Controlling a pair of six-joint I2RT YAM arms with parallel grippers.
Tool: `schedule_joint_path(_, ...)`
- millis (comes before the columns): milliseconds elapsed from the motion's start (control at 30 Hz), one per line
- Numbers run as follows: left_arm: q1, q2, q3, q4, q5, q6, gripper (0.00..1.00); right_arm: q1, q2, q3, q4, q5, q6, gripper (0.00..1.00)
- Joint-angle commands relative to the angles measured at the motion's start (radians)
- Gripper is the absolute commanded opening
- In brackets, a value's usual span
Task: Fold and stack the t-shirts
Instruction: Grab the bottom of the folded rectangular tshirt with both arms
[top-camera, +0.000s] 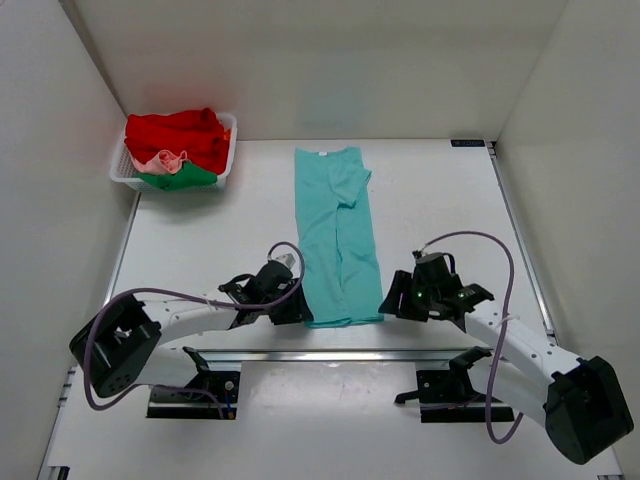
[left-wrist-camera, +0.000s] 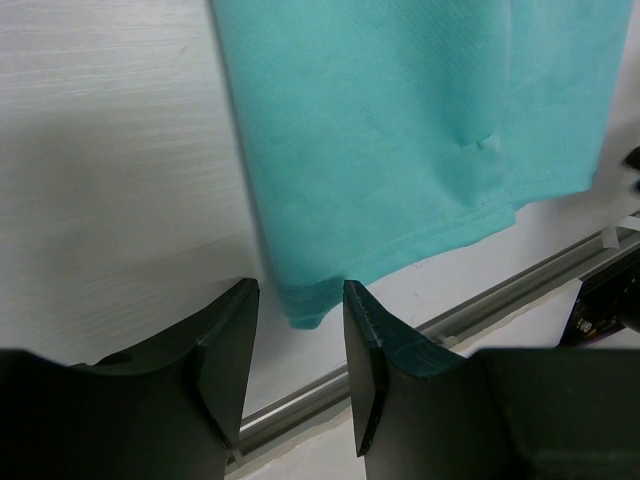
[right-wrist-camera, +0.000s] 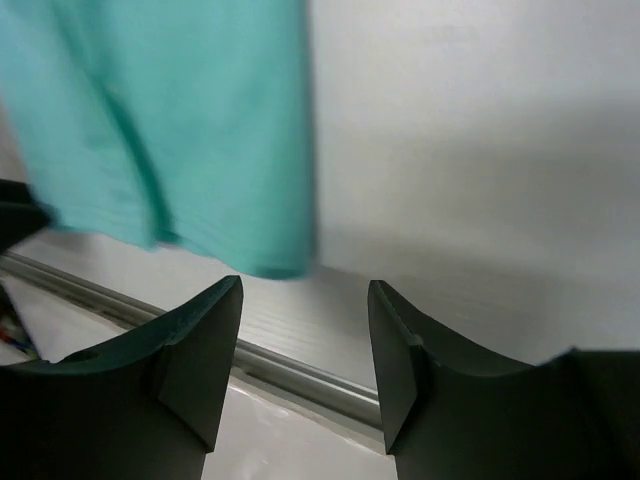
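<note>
A teal t-shirt (top-camera: 335, 235) lies flat in the middle of the table, folded lengthwise into a long narrow strip with its hem toward the arms. My left gripper (top-camera: 298, 308) sits at the hem's left corner. In the left wrist view this gripper (left-wrist-camera: 298, 290) is open, and the teal t-shirt's corner (left-wrist-camera: 305, 305) lies just past its tips with nothing pinched. My right gripper (top-camera: 392, 305) is by the hem's right corner. The right wrist view shows the right gripper (right-wrist-camera: 305, 285) open and empty, with the teal t-shirt (right-wrist-camera: 180, 120) ahead and to the left, apart from the fingers.
A white lattice basket (top-camera: 119, 178) at the back left holds a red t-shirt (top-camera: 180, 135), a pale pink one (top-camera: 165, 160) and a green one (top-camera: 188, 178). A metal rail (top-camera: 330, 355) runs along the table's near edge. White walls close in both sides.
</note>
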Motion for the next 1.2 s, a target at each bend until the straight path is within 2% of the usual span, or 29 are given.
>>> schedule_joint_path(0,-0.023,0.021,0.032,0.026,-0.027,-0.027,0.51,0.022,-0.018,-0.068,-0.030,-0.006,0.027,0.51)
schedule_joint_path(67,-0.020,0.035,0.029,0.026,-0.026,-0.032,0.51,0.044,-0.001,-0.095,0.016,-0.018,0.056,0.51)
schedule_joint_path(233,-0.028,0.055,0.022,0.049,-0.032,-0.040,0.39,0.059,0.063,-0.145,0.153,-0.058,0.045,0.51)
schedule_joint_path(267,-0.028,0.052,0.020,0.048,-0.030,-0.037,0.33,0.054,0.071,-0.145,0.176,-0.069,0.038,0.47)
schedule_joint_path(333,-0.028,0.047,0.008,0.046,-0.025,-0.034,0.21,0.057,0.094,-0.149,0.191,-0.066,0.030,0.46)
schedule_joint_path(433,-0.016,0.033,-0.012,0.052,-0.030,-0.032,0.13,0.053,0.123,-0.158,0.223,-0.095,0.019,0.41)
schedule_joint_path(500,-0.023,0.027,-0.017,0.048,-0.026,-0.034,0.08,0.064,0.142,-0.162,0.236,-0.095,0.018,0.29)
schedule_joint_path(533,-0.019,0.024,-0.017,0.045,-0.024,-0.026,0.06,0.067,0.149,-0.162,0.242,-0.092,0.021,0.11)
schedule_joint_path(567,-0.023,0.019,-0.026,0.034,-0.028,-0.029,0.04,0.077,0.143,-0.163,0.245,-0.087,0.025,0.00)
schedule_joint_path(667,-0.023,0.004,-0.024,0.026,-0.027,-0.022,0.00,0.103,0.120,-0.181,0.240,-0.070,0.048,0.00)
schedule_joint_path(900,-0.039,-0.045,-0.047,-0.038,-0.003,-0.023,0.00,0.188,0.004,-0.195,0.093,-0.040,0.091,0.00)
schedule_joint_path(1033,-0.037,-0.109,-0.060,-0.090,0.002,-0.023,0.00,0.197,-0.050,-0.163,-0.005,-0.078,0.080,0.00)
schedule_joint_path(1167,-0.043,-0.149,0.000,-0.144,0.017,-0.017,0.00,0.209,-0.059,-0.085,-0.082,-0.113,0.039,0.00)
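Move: The folded t-shirt's near left corner sits between the open left fingertips, about 1 cm to the right and 1 cm below. From the right hand, its near right corner is some 2 cm back, 3 cm left and 4 cm down. Measured from the left hand, that right corner is roughly 16 cm right and 1 cm out, the shirt's middle about 19 cm ahead and 7 cm right, and the metal rail some 6 cm straight back. Ease the left gripper about 1 cm right and shut it on the shirt's near left corner. Meanwhile bring the right one down, back and left, each by 3 cm or so, and pinch the near right corner. Keeping both grips, drag the hem back towards the rail, the right hand about 5 cm, the left just over 2 cm and slightly left. ##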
